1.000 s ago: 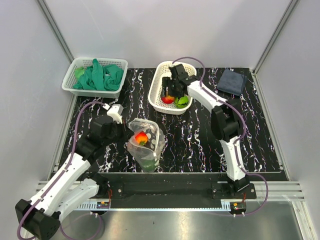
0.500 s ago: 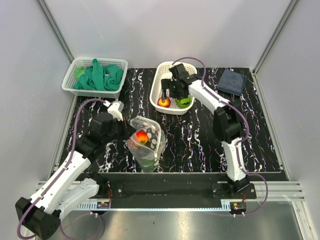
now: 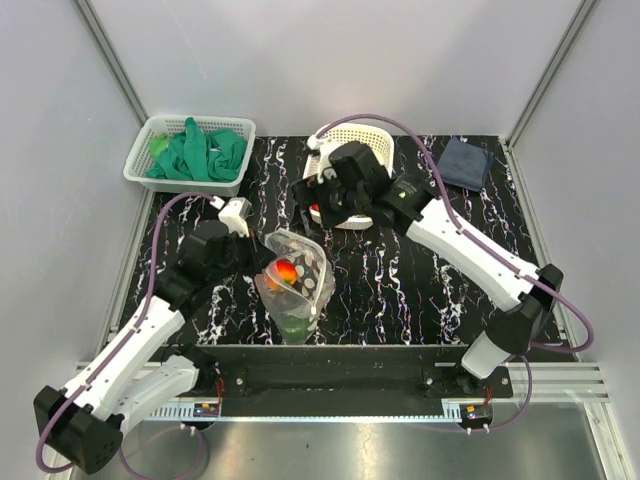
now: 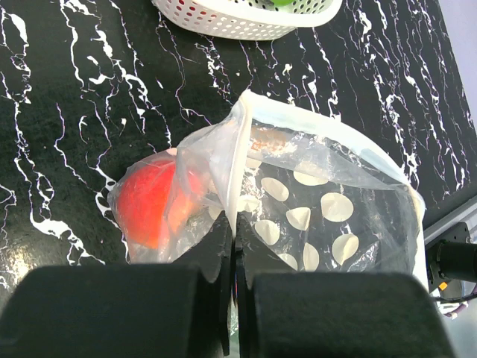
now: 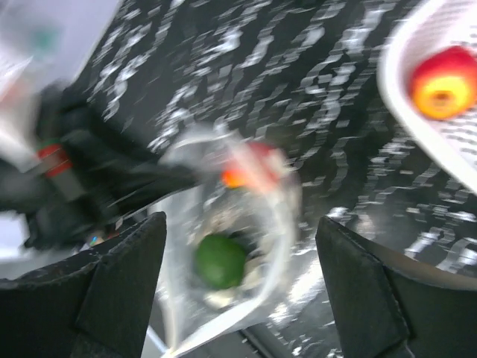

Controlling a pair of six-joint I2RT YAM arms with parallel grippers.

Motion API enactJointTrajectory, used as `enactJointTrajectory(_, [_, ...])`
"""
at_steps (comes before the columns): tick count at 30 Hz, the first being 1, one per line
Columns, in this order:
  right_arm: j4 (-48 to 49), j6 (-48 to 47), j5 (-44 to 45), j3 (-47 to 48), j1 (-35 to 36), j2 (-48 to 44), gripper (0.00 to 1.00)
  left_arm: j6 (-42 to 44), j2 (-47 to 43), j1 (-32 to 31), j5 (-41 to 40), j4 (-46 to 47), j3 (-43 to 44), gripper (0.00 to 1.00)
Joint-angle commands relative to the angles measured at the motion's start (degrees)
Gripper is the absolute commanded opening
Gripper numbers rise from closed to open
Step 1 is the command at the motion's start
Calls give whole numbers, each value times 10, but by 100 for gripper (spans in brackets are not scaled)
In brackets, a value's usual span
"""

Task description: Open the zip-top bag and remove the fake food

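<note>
The zip-top bag (image 3: 300, 285) stands open-mouthed near the table's front, clear with white dots. Inside lie a red-orange fruit (image 3: 284, 270) and a green one (image 3: 296, 322). My left gripper (image 3: 262, 263) is shut on the bag's whitish rim; in the left wrist view the jaws (image 4: 237, 224) pinch the zip strip of the bag (image 4: 328, 201) beside the red fruit (image 4: 145, 201). My right gripper (image 3: 312, 203) hangs open and empty between the white basket (image 3: 352, 130) and the bag. Its blurred wrist view looks down on the bag (image 5: 283, 216), green fruit (image 5: 220, 261) and a red-yellow fruit (image 5: 445, 82) in the basket (image 5: 395, 82).
A second white basket (image 3: 143, 140) with a green cloth (image 3: 200, 152) sits at the back left. A dark folded cloth (image 3: 464, 163) lies at the back right. Grey walls enclose the black marbled table (image 3: 400, 290). The left wrist view shows the near basket's rim (image 4: 238, 19).
My right arm has left the white basket and swung forward and left toward the bag, jaws open, a red-yellow fruit left in the basket. The left gripper keeps its hold.
</note>
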Motion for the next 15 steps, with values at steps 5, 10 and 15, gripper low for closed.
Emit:
enactJointTrajectory(5, [23, 64, -64, -56, 61, 42, 77, 1, 9, -2, 10, 46, 35, 0])
enactJointTrajectory(10, [31, 63, -29, -71, 61, 92, 65, 2, 9, -2, 13, 45, 36, 0])
enactJointTrajectory(15, [40, 66, -44, -81, 64, 116, 48, 2, 12, -2, 10, 53, 32, 0])
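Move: The red fruit, seen through the bag, lies about 7 cm to the right hand's left, 3 cm back and some 22 cm below it. The bag's open mouth is nearer: roughly 4 cm left, 4 cm back and 14 cm down. The green fruit sits deeper in the bag, about 16 cm back and 5 cm left of the hand, 23 cm down. From the left hand, the red fruit is about 3 cm ahead, 3 cm right and 12 cm below. Back and to the left first, about 6 cm, the right hand swings in over the bag's mouth, then drops nearly straight down some 14 cm to it, towards the red fruit. On the way its fingers tip about 20 degrees further down and narrow from nearly wide to about half open. The left hand stays nearly in place with its shut fingers still pinching the bag's rim. ##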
